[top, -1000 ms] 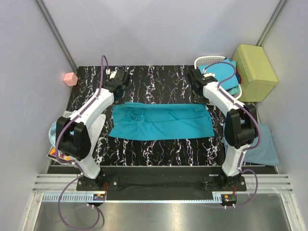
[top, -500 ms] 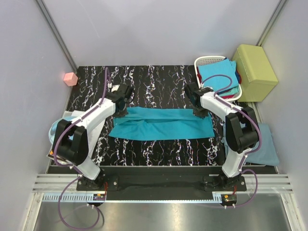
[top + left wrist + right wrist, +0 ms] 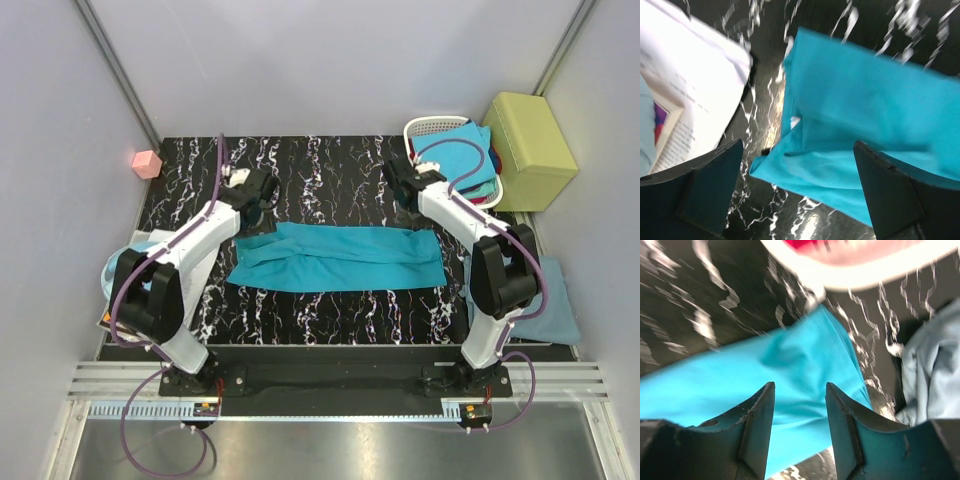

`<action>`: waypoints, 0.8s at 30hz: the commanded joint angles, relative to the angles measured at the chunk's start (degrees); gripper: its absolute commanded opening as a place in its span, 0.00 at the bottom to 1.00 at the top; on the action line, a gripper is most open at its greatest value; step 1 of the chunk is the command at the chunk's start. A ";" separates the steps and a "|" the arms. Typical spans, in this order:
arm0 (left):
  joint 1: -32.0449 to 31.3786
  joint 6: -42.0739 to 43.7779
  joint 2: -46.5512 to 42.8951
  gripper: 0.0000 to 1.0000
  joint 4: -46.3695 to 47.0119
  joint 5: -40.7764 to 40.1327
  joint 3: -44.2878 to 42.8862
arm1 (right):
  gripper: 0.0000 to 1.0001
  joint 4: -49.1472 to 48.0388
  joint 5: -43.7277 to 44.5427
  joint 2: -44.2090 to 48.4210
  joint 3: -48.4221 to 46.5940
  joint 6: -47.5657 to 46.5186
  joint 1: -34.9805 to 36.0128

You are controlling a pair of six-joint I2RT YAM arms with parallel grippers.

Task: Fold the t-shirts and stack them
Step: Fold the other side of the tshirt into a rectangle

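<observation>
A large teal t-shirt (image 3: 335, 257) lies on the black marbled table as a long folded band. My left gripper (image 3: 262, 195) hovers just beyond the shirt's far left corner (image 3: 865, 110). Its jaws stand wide open with nothing between them (image 3: 800, 200). My right gripper (image 3: 405, 200) hangs over the far right end of the shirt (image 3: 790, 360), jaws apart and empty (image 3: 800, 386). More t-shirts, bright blue (image 3: 455, 160) on top and red below, fill the white basket (image 3: 425, 127). A dusty grey-blue t-shirt (image 3: 555, 305) lies at the right edge, also in the right wrist view (image 3: 935, 365).
A yellow-green padded box (image 3: 528, 150) stands at the back right beside the basket. A pink cube (image 3: 147, 163) sits off the table's far left corner. White printed paper (image 3: 200, 262) (image 3: 690, 75) lies at the left edge, close to the shirt's left end.
Both grippers carried the shirt's far edge a little toward the near side. They then opened and let go.
</observation>
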State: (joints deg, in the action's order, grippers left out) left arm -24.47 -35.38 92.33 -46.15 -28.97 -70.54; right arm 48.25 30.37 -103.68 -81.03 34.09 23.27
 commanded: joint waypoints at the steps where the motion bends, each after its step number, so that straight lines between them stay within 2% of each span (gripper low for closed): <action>1: -0.32 1.53 -2.52 0.99 1.77 -4.52 -8.36 | 0.52 -1.05 -0.22 2.87 -9.38 -2.97 0.37; 4: -0.32 2.59 0.72 0.95 2.55 -1.71 -11.27 | 0.46 -0.79 -3.03 2.08 -11.07 -3.06 0.29; 5: -0.32 2.77 1.70 0.89 2.99 -0.48 -11.72 | 0.36 -0.88 -3.91 1.82 -10.90 -2.97 0.29; 7: -0.40 2.42 4.76 0.80 4.22 3.30 -12.60 | 0.28 -0.88 -5.75 0.85 -9.94 -2.45 0.37; 8: -0.40 2.24 5.92 0.75 4.75 4.44 -12.86 | 0.19 -0.79 -6.11 0.41 -9.41 -2.36 0.29; 9: -0.49 2.07 6.97 0.62 4.67 6.54 -13.21 | 0.15 -0.88 -6.90 -0.20 -8.97 -2.44 0.29; 11: -0.75 1.98 9.79 0.49 4.84 7.79 -13.74 | 0.10 -0.96 -7.25 -0.47 -7.30 -2.27 0.29; 12: -0.93 2.15 10.49 0.39 5.02 9.01 -13.66 | 0.08 -1.14 -7.08 -0.73 -6.77 -2.36 0.37; 14: -1.11 2.42 12.25 0.30 5.63 10.33 -12.96 | 0.07 -1.23 -6.82 -1.00 -5.45 -2.45 0.37; 15: -1.19 2.59 13.13 0.23 5.89 11.12 -12.34 | 0.06 -1.40 -6.55 -1.43 -4.75 -2.45 0.29; 19: -1.28 3.03 14.63 0.13 6.34 13.06 -11.28 | 0.05 -1.58 -7.08 -2.58 -4.04 -1.92 0.29; 24: -1.37 3.99 14.98 0.11 6.34 13.68 -9.88 | 0.06 -1.23 -9.27 -4.60 -3.34 -0.87 0.29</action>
State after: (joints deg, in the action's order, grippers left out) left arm -25.65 -32.67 107.90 -41.85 -17.21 -81.01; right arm 46.96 23.05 -107.26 -84.97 31.86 23.27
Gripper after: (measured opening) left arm 0.121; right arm 0.056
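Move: The left hand, open, aims for the top layer of the folded t-shirt near its left end, about 4 cm ahead, 6 cm to its right and 5 cm below; papers lie some 14 cm left and 7 cm back. The right hand, half open, has the shirt's right end about 2 cm ahead, 3 cm left and 4 cm below. From it, the laundry basket stands roughly 16 cm ahead and 8 cm right, level in height. Both hands head for the freshly folded far part of the t-shirt in an arc, shutting their fingers on nothing. The left rises forward about 5 cm, then swings right and sinks some 10 cm until its tips are close to or on the cloth. The right lifts about 5 cm, forward and leftward, then eases back and down over its end, still just above it. ##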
